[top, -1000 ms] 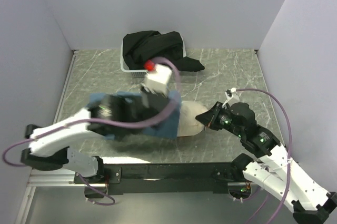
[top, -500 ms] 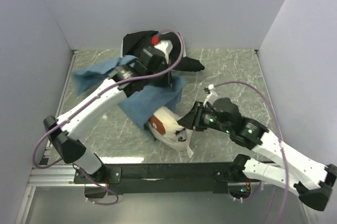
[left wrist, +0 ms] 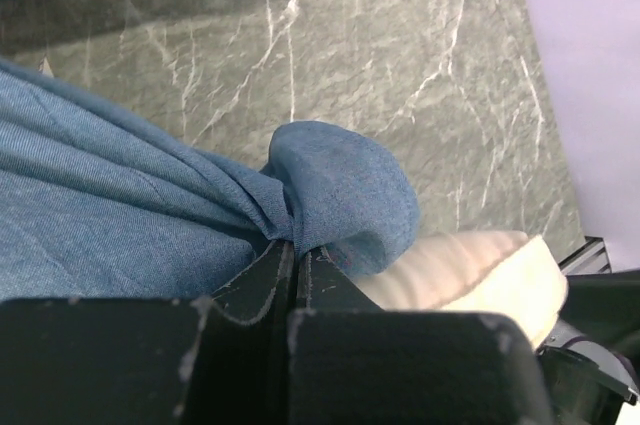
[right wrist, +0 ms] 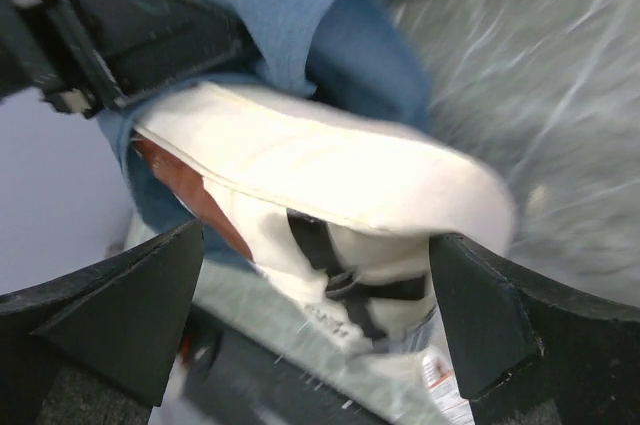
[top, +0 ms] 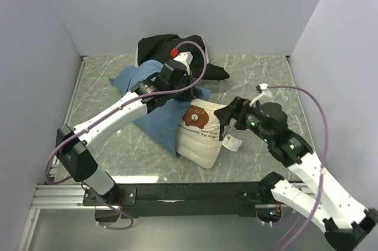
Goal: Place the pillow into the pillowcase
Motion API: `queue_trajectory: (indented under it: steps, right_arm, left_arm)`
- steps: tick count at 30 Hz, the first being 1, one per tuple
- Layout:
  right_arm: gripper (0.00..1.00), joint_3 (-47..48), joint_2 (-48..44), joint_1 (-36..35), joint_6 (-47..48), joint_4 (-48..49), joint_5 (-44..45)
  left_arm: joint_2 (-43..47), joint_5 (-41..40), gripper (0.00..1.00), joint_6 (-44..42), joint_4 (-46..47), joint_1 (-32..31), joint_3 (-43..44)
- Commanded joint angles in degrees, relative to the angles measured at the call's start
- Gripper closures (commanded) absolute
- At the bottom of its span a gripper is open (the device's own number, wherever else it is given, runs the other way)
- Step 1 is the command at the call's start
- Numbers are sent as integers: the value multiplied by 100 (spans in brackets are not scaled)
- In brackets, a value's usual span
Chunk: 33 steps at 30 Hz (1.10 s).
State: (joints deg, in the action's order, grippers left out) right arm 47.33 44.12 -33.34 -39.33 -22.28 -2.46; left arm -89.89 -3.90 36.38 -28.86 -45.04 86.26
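Note:
The cream pillow (top: 202,139) hangs above the table, its brown round label (top: 194,117) facing up and a white tag (top: 231,143) at its right edge. The slate-blue pillowcase (top: 155,118) is bunched to its left and overlaps the pillow's far left corner. My left gripper (top: 179,93) is shut on a fold of the pillowcase (left wrist: 335,195), with the pillow (left wrist: 470,265) just beyond it. My right gripper (top: 227,116) stands open at the pillow's right edge. Its fingers (right wrist: 480,315) sit either side of the pillow (right wrist: 320,165) without touching it.
A black cloth (top: 177,50) fills a white basket (top: 140,74) at the back, against the far wall. Grey walls close in on the left and right. The marble tabletop (top: 260,80) shows to the right of the pillow.
My right gripper has opened and let go of the pillow. The pillow still hangs above the table, label up. The left arm has lowered the pillowcase beside it.

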Motion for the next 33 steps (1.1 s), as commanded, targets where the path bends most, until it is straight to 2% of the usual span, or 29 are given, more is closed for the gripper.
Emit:
queue_trajectory:
  steps: [1,6,11,15,19,21,23,25,33]
  right_arm:
    - [0,-292,-693,65,717,22,1142]
    - [0,-1435,-1765,65,505,372,1371]
    - [0,-2631,-2704,65,418,1084,537]
    - [0,-3063,-3452,56,76,955,869]
    - [0,-2600,-3490,74,-83,621,1361]
    - [0,-2221,-2902,91,-154,269,1389]
    - [0,-1615,-2219,74,-75,-37,1205]
    - [0,-1159,-1908,82,21,-136,854]
    - [0,-383,-1890,74,391,-663,89]
  left_arm:
    - [173,408,99,124,-5,-93,119]
    - [147,408,99,53,-102,-93,190]
    - [173,408,99,27,-119,-84,207]
    - [156,408,99,9,-146,-84,225]
    - [191,197,99,53,-129,-76,190]
    - [235,109,99,106,-120,-41,181]
    - [296,161,99,202,-111,117,181]
    - [340,310,99,325,-76,450,198]
    - [200,627,99,352,-67,1339,550]
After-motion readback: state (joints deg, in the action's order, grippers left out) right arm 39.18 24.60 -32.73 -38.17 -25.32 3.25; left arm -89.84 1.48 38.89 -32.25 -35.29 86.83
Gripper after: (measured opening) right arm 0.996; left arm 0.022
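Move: From the open right hand, the exposed pillow end hangs about 8 cm to the left, 6 cm back and 10 cm lower, with its white tag some 9 cm back, 3 cm right and 15 cm below. The shut left hand still holds the pillowcase rim; from it the pillow end lies about 13 cm back, 2 cm right and 10 cm down, the body of the pillowcase some 11 cm left, 5 cm back and 12 cm down, and the basket with black cloth 12 cm ahead, 7 cm left and 20 cm down. Fingers staying wide open, the right hand sinks about 10 cm beside the pillow while shifting some 6 cm right and a little back, then rises to its old height and stays out to the right, tipped slightly up. The left hand keeps its pinch on the pillowcase rim with the pillow hanging inside, first easing back and down by about a centimetre, then swinging left and forward towards the basket side by roughly 6 cm, with a small counter-clockwise turn. ##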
